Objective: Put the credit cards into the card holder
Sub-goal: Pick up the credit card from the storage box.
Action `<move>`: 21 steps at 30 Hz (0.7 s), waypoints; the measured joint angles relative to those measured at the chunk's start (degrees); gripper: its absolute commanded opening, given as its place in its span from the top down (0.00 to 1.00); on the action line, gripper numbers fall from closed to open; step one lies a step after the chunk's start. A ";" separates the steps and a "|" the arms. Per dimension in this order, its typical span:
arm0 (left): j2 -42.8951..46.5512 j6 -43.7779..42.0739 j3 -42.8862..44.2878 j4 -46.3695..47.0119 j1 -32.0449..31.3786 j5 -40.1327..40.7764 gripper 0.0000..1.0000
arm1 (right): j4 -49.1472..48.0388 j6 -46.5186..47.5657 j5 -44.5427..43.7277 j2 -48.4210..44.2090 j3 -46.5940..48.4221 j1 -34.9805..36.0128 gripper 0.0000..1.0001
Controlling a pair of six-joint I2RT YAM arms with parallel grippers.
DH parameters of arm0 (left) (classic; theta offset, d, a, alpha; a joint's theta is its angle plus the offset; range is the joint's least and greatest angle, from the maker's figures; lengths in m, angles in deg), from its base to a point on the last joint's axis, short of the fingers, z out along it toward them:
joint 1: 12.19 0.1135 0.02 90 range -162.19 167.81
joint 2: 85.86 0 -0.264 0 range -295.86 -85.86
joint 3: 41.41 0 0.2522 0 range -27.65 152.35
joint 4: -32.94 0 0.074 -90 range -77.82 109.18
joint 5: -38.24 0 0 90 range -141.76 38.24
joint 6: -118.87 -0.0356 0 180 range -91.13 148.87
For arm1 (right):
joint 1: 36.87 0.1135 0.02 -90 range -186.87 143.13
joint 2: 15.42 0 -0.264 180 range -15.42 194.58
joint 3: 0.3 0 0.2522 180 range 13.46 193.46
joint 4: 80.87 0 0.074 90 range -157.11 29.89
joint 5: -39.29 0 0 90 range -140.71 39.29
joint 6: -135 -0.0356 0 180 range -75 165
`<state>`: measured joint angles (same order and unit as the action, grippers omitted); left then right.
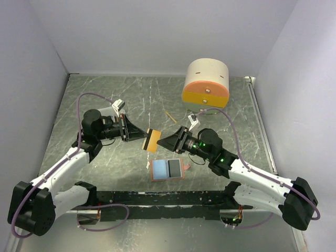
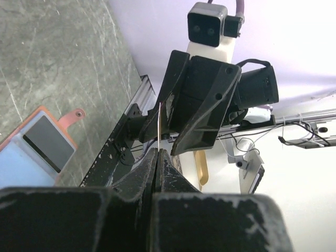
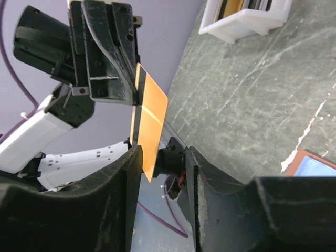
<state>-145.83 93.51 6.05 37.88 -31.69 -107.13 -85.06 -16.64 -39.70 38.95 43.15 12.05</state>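
A gold-yellow credit card (image 1: 153, 140) hangs in the air above the table's middle, with my left gripper (image 1: 145, 138) shut on its left end. From the left wrist it shows edge-on as a thin line (image 2: 159, 126) rising from the closed jaws (image 2: 157, 155). My right gripper (image 1: 162, 142) faces it from the right, open. The card's free corner (image 3: 149, 126) reaches between the right gripper's (image 3: 163, 157) jaws, close to the left finger (image 3: 126, 173), unclamped. The card holder (image 1: 167, 169) lies open on the table below, light blue and dark grey inside (image 2: 42, 152).
The round cream, orange and yellow drawer box (image 1: 206, 83) stands at the back right. A thin wooden stick (image 1: 169, 116) lies in front of it. A white tray (image 3: 247, 18) with dark and yellow things in it shows in the right wrist view. Walls enclose the table.
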 measured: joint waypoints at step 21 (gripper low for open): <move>0.98 -6.93 -0.22 -11.28 -4.00 8.35 0.52 | -1.09 0.55 -0.09 -3.15 -4.22 -0.07 1.00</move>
<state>-144.84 86.58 5.83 26.60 -35.69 -98.78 -86.16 -16.10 -39.79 35.80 38.94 11.99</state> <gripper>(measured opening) 0.504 0.008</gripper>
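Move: The credit card is already pinched in my left fingers, its middle roughly 2 cm back and 3 cm to the right of that hand, at the same height. My half-open right fingers wait about 3 cm back, 5 cm right and 1 cm below my left hand. From my right hand the card's middle lies about 3 cm left, 1 cm forward and 1 cm up. The card holder is some 6 cm back, 4 cm right and 22 cm below my right hand; the storage box, 14 cm forward, 20 cm left and 22 cm below my left. I hand the card over: my left hand eases it about 2 cm back, slightly right and down, into my right fingers, while my right hand lifts about 1 cm and closes to pinch the card's near edge. Then my left fingers open halfway and let go, that hand sinking some 2.5 cm and drifting forward; my right keeps its pinch and starts down, about 2 cm, towards the holder. ##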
